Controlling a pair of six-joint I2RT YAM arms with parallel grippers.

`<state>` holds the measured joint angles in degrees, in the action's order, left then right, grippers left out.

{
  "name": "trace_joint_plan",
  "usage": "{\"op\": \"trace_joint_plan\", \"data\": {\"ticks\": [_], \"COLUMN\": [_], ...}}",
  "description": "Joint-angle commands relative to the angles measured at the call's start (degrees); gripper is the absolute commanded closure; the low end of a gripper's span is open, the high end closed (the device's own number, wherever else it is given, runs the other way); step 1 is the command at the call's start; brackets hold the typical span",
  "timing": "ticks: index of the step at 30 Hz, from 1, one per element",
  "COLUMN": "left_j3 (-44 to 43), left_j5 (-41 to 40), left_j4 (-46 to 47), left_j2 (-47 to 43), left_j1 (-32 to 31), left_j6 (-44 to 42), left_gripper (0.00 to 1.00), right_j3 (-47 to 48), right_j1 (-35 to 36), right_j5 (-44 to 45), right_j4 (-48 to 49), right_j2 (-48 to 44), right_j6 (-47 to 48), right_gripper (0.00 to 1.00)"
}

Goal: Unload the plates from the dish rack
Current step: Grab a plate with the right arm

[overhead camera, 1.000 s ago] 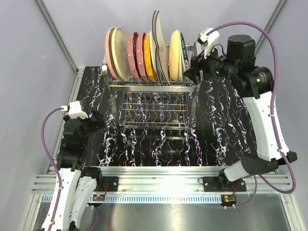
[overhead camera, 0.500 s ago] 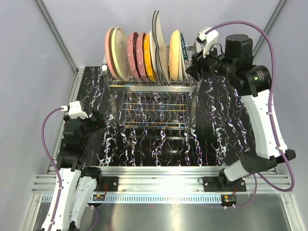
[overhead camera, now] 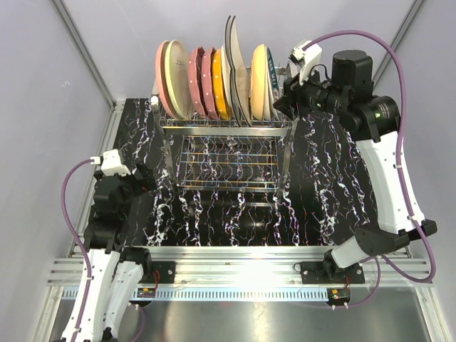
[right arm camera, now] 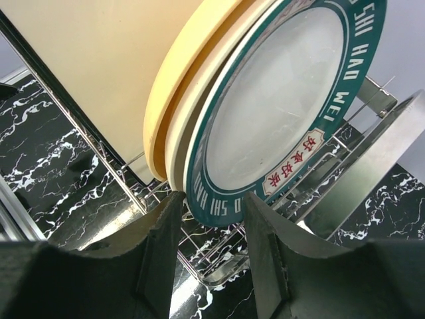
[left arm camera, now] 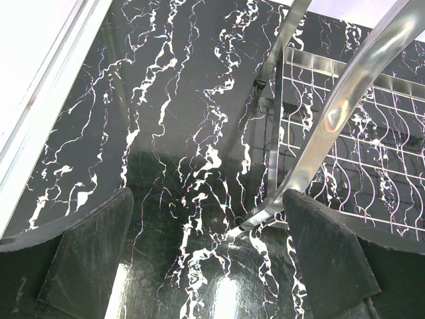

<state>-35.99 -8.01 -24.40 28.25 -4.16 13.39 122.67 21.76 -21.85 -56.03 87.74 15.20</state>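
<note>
The dish rack (overhead camera: 228, 153) stands at the back of the table with several plates upright in its top row: pink (overhead camera: 165, 78), maroon dotted (overhead camera: 203, 82), orange (overhead camera: 221, 89), squarish white (overhead camera: 239, 71) and tan (overhead camera: 258, 78). At the right end stands the white plate with a teal rim (right arm camera: 279, 113). My right gripper (right arm camera: 212, 199) is closing on that plate's lower rim, one finger behind and one in front. The plate still sits in the rack. My left gripper (left arm camera: 209, 252) hangs open over the black marbled table, near the rack's left leg (left arm camera: 345, 100).
A tan plate (right arm camera: 166, 113) and a large cream plate (right arm camera: 99, 66) stand close behind the teal-rimmed one. The rack's lower wire shelf (overhead camera: 226, 167) holds nothing. Grey walls close the table at the back and sides, and an aluminium rail (overhead camera: 235, 274) runs along the front.
My right gripper has moved slightly left onto the end plate and its fingers have narrowed around the rim. The left arm has not moved.
</note>
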Motion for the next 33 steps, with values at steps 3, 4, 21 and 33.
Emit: {"op": "trace_joint_plan", "data": {"ticks": [3,4,21,33], "left_j3": [-2.51,-2.51,-2.51,-2.42], "left_j5": [1.07,1.07,1.16,0.98], "left_j4": [1.46,1.55,1.46,1.55], "left_j2": [0.14,0.31,0.05,-0.13], "left_j1": [-0.14,-0.14,-0.23,-0.14], "left_j6": [-0.20,-0.20,-0.12,-0.20], "left_gripper": [0.01,0.01,0.01,0.01], "right_j3": [1.17,0.64,-0.24,-3.58], "right_j1": [1.27,1.27,2.41,3.38], "right_j5": [-1.44,-1.44,2.60,5.06], "right_j4": [1.01,1.53,4.70,8.56], "right_j2": [1.11,0.94,3.22,0.41], "right_j6": [-0.52,-0.52,-2.19,-5.79], "right_gripper": [0.52,0.51,0.62,1.00]}}
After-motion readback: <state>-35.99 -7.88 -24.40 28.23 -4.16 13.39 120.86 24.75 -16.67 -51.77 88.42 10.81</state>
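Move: The green-rimmed plate stands in the rack just past the right fingertips, its near lower rim already in the open gap; its middle lies some 7 cm ahead, 2 cm to the left and 4 cm above the right hand. The cream plate sits about 2 cm left of it, the yellow plate 4 cm left of it, and the rack's right side some 4 cm right of it, all about level with it fore and aft. From the left hand the green-rimmed plate lies roughly 16 cm ahead, 32 cm right and 26 cm up. The green-rimmed plate's near rim is pinched as the half-open right fingers shut on it, one finger entering on the cream plate's side. To get there the right hand eases about 2 cm left, 1.5 cm down and 1 cm forward, its wrist almost unturned; during the final closing it comes back about 1 cm to the right and 1 cm up. ##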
